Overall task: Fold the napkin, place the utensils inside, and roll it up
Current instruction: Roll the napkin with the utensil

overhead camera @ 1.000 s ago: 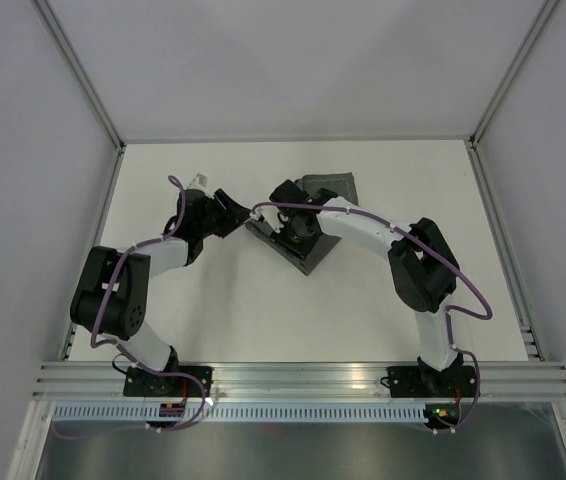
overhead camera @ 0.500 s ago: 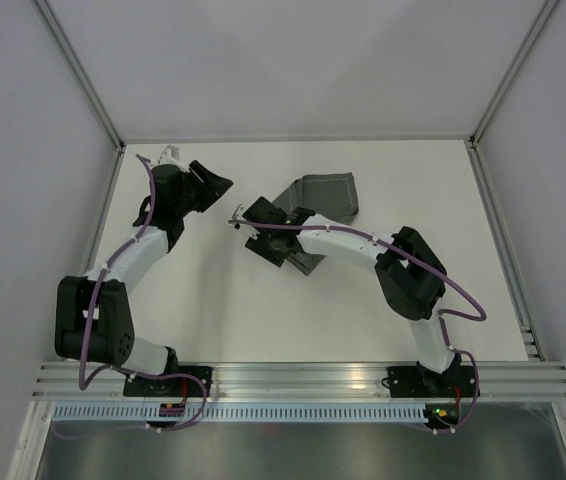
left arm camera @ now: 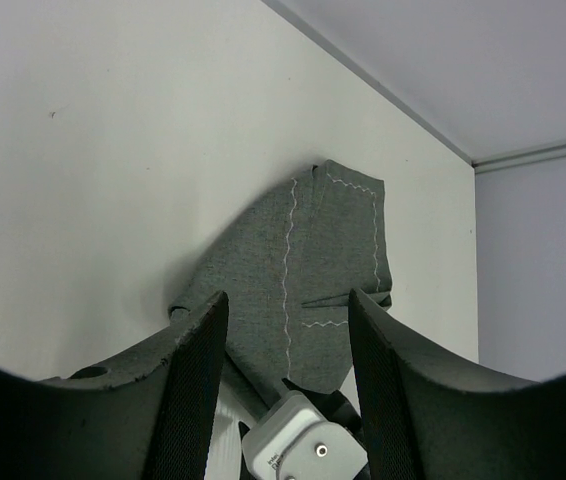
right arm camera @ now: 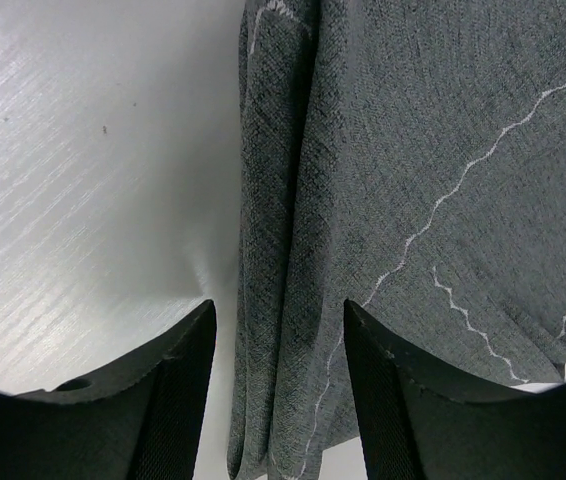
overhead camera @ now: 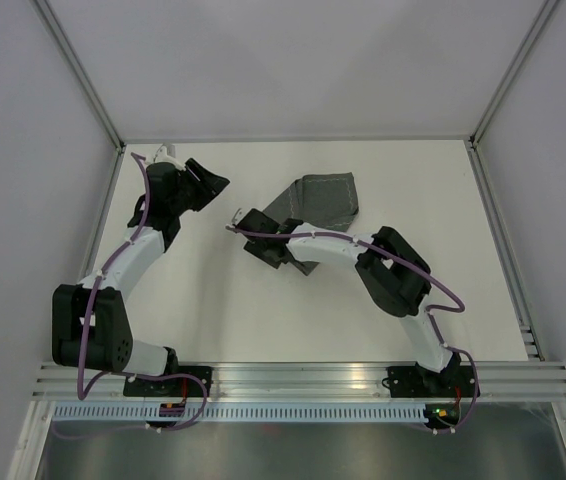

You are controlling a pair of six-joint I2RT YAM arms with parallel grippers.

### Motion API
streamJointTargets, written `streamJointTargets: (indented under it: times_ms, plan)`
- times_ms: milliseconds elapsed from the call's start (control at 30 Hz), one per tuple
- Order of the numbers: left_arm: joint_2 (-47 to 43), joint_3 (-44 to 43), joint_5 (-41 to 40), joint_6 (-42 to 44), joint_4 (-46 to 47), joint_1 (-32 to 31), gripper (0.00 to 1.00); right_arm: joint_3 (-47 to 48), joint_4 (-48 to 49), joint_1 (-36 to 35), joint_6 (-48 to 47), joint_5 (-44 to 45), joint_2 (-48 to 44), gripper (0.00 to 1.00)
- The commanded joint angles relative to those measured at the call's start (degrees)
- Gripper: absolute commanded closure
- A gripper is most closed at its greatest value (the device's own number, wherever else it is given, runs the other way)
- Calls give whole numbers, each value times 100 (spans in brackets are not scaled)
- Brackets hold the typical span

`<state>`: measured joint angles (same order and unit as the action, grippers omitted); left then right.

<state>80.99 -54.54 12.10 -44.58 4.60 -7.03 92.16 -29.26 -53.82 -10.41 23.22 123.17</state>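
Observation:
The dark grey napkin (overhead camera: 325,196) lies folded at the table's far middle, its lighter stitched line showing. Its near-left edge is rolled into a thick ridge (right arm camera: 273,200). My right gripper (overhead camera: 261,248) hangs low over that rolled edge, jaws open with a finger on each side of the ridge, in the right wrist view (right arm camera: 278,320). My left gripper (overhead camera: 218,183) is open and empty, off to the left of the napkin, and faces it in the left wrist view (left arm camera: 285,330), where the napkin (left arm camera: 318,260) lies ahead. The fork is hidden.
The white table (overhead camera: 263,320) is walled by grey panels, with a metal frame rail (overhead camera: 303,378) along the near edge. The right arm's wrist camera (left arm camera: 303,450) shows between the left fingers.
My left gripper pulled away from the napkin to the far left. My right gripper slid left and nearer along the rolled edge, uncovering more of the napkin's far part.

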Motion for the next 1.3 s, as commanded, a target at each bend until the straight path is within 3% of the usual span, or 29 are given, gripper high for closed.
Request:
streamJointTargets:
  times_ms: [0, 200, 333, 733, 867, 1033, 1267]
  plan:
    - [-154, -100, 56, 177, -100, 52, 43, -75, 192, -14, 40, 385, 75, 41]
    - [-163, -83, 91, 195, -117, 87, 43, -330, 411, -32, 48, 350, 145, 43]
    - [-171, -74, 108, 221, -126, 87, 43, -541, 605, -23, 22, 402, 198, 52]
    - [-127, -74, 170, 239, -135, 105, 43, -629, 526, 258, 127, -466, 145, 52]
    - [-101, -48, 188, 256, -117, 105, 43, -655, 473, 372, 171, -757, 172, 57]
    - [-83, -12, 188, 274, -109, 105, 43, -664, 368, 504, 189, -1179, 181, 73]
    - [-197, 154, 74, 274, -74, 105, 44, -726, 166, 881, 172, -2478, 23, 87]
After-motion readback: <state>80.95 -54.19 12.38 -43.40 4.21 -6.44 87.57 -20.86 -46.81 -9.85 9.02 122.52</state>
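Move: The stretch of napkin roll to pinch lies just below the right fingers, about 2 cm ahead of the hand and 2 cm down. The roll's far-left end is roughly 6 cm ahead and 9 cm left of this hand, its near-right end about 6 cm back and 5 cm right; the flat napkin part lies some 14 cm ahead and 10 cm right. From the left hand, that stretch is around 6 cm back, 13 cm right and 19 cm lower. Lower the right gripper over the rolled edge, one finger either side, then ease it forward, about 2 cm each way in all. Close partway on the way, then tighten at the end until the fingers pinch the roll, while the hand rolls some 10 degrees, its left side rising. ##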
